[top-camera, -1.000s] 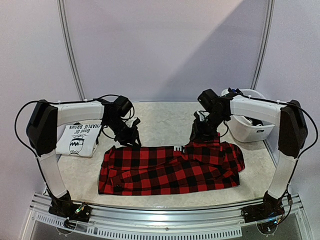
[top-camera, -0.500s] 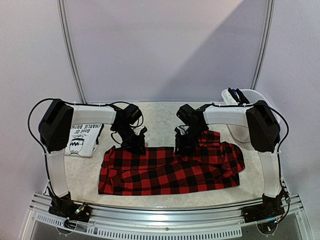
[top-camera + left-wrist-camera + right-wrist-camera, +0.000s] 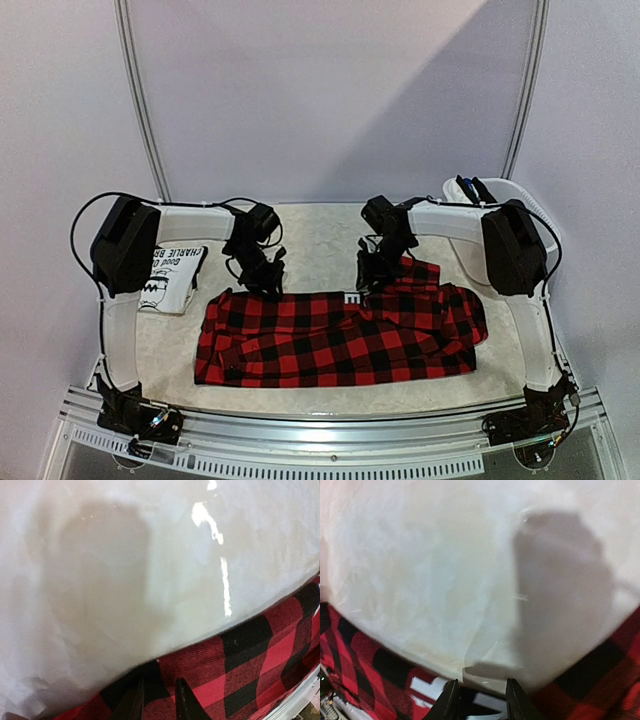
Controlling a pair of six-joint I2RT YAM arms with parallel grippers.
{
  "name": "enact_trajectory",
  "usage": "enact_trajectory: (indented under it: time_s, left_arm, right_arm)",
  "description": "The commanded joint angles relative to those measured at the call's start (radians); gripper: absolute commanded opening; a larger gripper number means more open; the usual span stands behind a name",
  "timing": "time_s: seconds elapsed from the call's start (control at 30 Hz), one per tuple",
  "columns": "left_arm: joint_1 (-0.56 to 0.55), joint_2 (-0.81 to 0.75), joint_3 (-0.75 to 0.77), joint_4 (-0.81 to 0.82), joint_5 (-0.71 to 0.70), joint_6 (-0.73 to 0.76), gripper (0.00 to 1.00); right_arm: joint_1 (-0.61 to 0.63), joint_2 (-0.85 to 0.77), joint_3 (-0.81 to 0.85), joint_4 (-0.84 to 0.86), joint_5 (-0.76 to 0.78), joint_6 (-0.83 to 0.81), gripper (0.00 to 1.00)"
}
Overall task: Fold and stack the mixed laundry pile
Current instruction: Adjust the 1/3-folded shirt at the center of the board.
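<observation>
A red-black plaid garment point(image 3: 340, 340) lies spread across the middle of the table, with white lettering point(image 3: 352, 298) at its far edge. My left gripper point(image 3: 262, 283) is down at the far left edge. In the left wrist view its jaws point(image 3: 159, 700) stand narrowly open over flat plaid point(image 3: 260, 660). My right gripper point(image 3: 368, 282) is at the far edge near the middle. In the right wrist view point(image 3: 481, 697) it stands open astride the hem beside the lettering point(image 3: 427, 687). A folded white T-shirt point(image 3: 170, 280) with black print lies at the left.
A white plastic tub point(image 3: 525, 195) stands at the back right, partly behind the right arm, with dark items point(image 3: 470, 187) sticking out of it. Pale bare tabletop point(image 3: 320, 235) lies beyond the garment's far edge. A metal rail point(image 3: 330, 440) runs along the near edge.
The right gripper swung left from the garment's raised right part to its far middle edge. The left gripper edged right and down onto the far left edge. Both sets of jaws narrowed.
</observation>
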Motion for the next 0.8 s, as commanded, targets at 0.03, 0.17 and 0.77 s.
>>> enact_trajectory:
  time_s: [0.03, 0.17, 0.77]
  left_arm:
    - [0.037, -0.007, 0.021, 0.008, -0.087, 0.007, 0.22]
    - [0.037, -0.068, 0.044, 0.012, -0.093, 0.006, 0.29]
    - [0.037, -0.422, -0.21, 0.004, -0.147, 0.018, 0.65]
  right_arm:
    - [-0.008, 0.043, 0.098, -0.005, 0.029, -0.048, 0.33]
    - [-0.044, 0.002, 0.133, -0.002, 0.057, -0.046, 0.4]
    - [-0.255, -0.039, 0.136, -0.163, 0.325, -0.214, 0.7]
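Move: The plaid shirt's middle lies about 12 cm back and 15 cm to the right of the left hand, and some 13 cm back and 6 cm to the left of the right hand. Its raised-out flap is about 5 cm ahead and 10 cm right of the right hand. The white basket stands roughly 14 cm ahead and 30 cm right of that hand; the folded white shirt is 4 cm ahead and 25 cm left of the left hand. Forward first, low at the shirt's far edge, both hands finish their nudge and come up off it while their fingers spread. The left goes about 2.5 cm forward, climbs nearly 10 cm, then eases back and left, its fingertips swinging forward; the right rises about 5 cm, carrying on forward and sweeping some 14 cm right to above the flap's far side. ##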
